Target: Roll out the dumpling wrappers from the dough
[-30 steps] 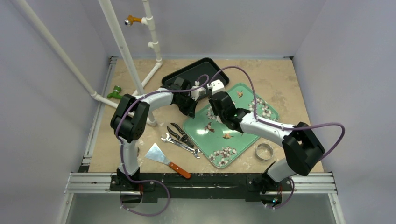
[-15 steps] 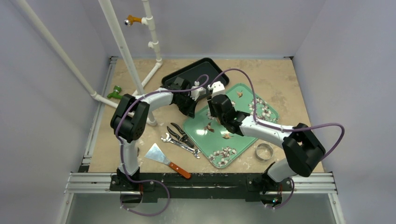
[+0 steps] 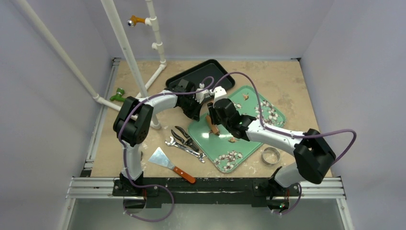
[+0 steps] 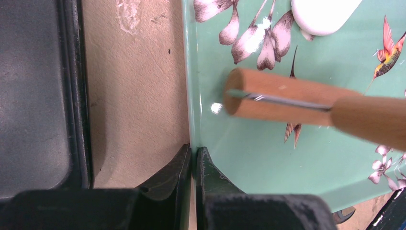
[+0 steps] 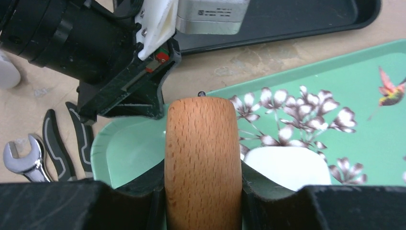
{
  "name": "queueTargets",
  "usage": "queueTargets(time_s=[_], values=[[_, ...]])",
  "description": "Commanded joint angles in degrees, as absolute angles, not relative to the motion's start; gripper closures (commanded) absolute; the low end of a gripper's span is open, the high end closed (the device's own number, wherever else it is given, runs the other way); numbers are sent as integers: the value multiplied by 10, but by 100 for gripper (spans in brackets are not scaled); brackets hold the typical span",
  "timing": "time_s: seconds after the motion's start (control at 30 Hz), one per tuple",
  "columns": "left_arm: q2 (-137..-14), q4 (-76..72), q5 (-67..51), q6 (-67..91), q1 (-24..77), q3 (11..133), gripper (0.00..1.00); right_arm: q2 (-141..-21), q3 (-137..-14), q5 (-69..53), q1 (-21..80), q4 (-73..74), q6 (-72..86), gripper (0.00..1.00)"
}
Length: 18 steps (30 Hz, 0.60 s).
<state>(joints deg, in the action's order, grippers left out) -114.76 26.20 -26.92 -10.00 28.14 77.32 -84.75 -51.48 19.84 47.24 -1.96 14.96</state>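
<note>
My right gripper is shut on a wooden rolling pin, which it holds over the near-left part of the green flowered tray. Just right of the pin, a flattened white dough piece, the dumpling wrapper, lies on the tray. My left gripper is shut on the tray's left rim; beyond it are the pin's end and the dough piece. From above, both grippers meet at the tray's left corner, and the right arm hides the dough.
A black tray lies behind the left gripper. Pliers, a wrench and a scraper lie left of the green tray. A shiny metal ring sits near its right corner. White pipes stand at the back left.
My right gripper has moved left across the tray with the rolling pin, toward the left gripper. The left gripper has stayed on the rim.
</note>
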Motion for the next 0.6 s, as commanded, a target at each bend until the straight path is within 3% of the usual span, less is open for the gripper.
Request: queueTargets(time_s=[0.0,0.27,0.57], values=[[-1146,263,-273,-111,277,768,100,-782,-566,253,468,25,101,100],[-1146,263,-274,-111,277,768,100,-764,-553,282,407,31,62,100],[-1146,263,-274,-111,278,768,100,-808,-490,243,403,4,109,100]])
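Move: The dough, on the green tray, lies about 6 cm to the right of the right hand, roughly level with it fore and aft and some 12 cm below; this hand already holds the wooden roller. The tray rim at the left fingers is about 8 cm left of the right hand and 2 cm ahead, the black tray 21 cm ahead and 6 cm left, the pliers 9 cm back and 12 cm left. From the left hand the dough is some 14 cm right and 2 cm back. Rightward in an arc, the right hand lifts the roller about 6 cm off its low place left of the dough, carries it some 8 cm right and a little forward, then sinks about 4 cm to bring it over the dough again. The wrist turns some 10 degrees clockwise and rolls slightly to the right, fingers keeping the handle. The left hand stays put, still pinching the tray rim. ##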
